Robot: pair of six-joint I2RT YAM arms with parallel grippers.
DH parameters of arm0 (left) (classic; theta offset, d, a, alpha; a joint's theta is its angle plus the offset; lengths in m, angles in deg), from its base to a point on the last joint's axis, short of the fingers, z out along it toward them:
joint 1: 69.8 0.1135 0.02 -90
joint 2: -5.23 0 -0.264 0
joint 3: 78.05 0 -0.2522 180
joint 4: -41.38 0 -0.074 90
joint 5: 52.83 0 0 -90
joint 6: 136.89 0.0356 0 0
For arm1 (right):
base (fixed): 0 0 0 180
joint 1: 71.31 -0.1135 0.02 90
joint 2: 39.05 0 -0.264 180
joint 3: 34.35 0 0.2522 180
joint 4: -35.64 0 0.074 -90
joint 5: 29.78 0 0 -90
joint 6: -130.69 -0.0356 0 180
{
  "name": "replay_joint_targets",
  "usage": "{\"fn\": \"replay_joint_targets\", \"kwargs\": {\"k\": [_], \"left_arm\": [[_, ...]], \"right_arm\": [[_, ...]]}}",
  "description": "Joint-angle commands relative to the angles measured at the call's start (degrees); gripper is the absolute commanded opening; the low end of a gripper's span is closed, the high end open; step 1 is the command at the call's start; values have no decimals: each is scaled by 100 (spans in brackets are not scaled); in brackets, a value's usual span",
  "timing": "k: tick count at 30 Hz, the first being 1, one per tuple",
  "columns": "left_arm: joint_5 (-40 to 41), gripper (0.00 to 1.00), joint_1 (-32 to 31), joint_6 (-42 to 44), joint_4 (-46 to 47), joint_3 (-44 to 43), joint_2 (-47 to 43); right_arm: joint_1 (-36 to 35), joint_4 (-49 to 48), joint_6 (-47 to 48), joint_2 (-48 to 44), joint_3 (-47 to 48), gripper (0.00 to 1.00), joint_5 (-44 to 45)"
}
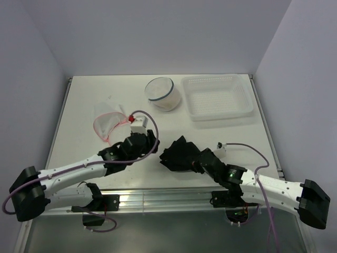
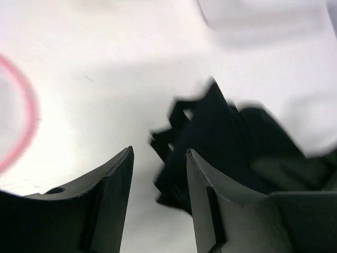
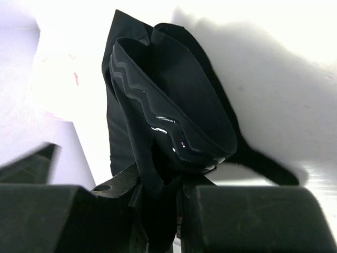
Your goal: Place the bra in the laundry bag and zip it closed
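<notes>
The black bra (image 1: 178, 154) lies bunched on the white table near the front centre. My right gripper (image 1: 199, 161) is shut on its near edge; the wrist view shows the fabric (image 3: 168, 116) pinched between the jaws, a cup rising in front. My left gripper (image 1: 149, 141) is open and empty just left of the bra; its wrist view shows the bra (image 2: 226, 142) beyond the right finger (image 2: 202, 184). The mesh laundry bag (image 1: 109, 122), with its pink-rimmed opening, lies at the left, behind the left gripper. A piece of its pink rim (image 2: 23, 121) shows in the left wrist view.
A round clear container (image 1: 163, 93) and a white perforated basket (image 1: 217, 96) stand at the back of the table. Grey walls close in the sides and the back. The table's front edge carries a metal rail (image 1: 158, 199).
</notes>
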Motion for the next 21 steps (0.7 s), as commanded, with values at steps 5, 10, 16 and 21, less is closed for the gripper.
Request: {"fn": "replay_joint_targets", "kwargs": {"k": [5, 10, 16, 21], "left_arm": [[2435, 50, 1337, -644, -2995, -1089, -850], [2385, 52, 2707, -451, -3273, -1371, -736], [1523, 48, 4229, -257, -2983, -1608, 125], [1004, 52, 4853, -214, -2614, -1485, 222]], "right_arm": [[72, 231, 822, -89, 637, 3, 184], [63, 152, 1069, -53, 787, 2, 61], [63, 12, 1218, 79, 857, 1, -176], [72, -199, 1183, 8, 735, 1, -273]]}}
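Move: The pink-rimmed laundry bag lies about 17 cm ahead of my open left hand, some 27 cm to its left and 12 cm below. Its round lid is nearer, roughly 10 cm ahead and 18 cm left of that hand; the black bra is level with it and about 10 cm to its right. From my right hand, which already grips the bra, the bag is about 21 cm ahead, 41 cm left and slightly lower. I swing my left hand, fingers still half open, away from the black bra and over to the pink-rimmed bag: about 30 cm left and 10 cm forward, arching up some 6 cm, then sinking almost back to starting height, while it turns roughly 60 degrees counter-clockwise. Meanwhile my right hand keeps its pinch on the bra and raises it a few centimetres. ##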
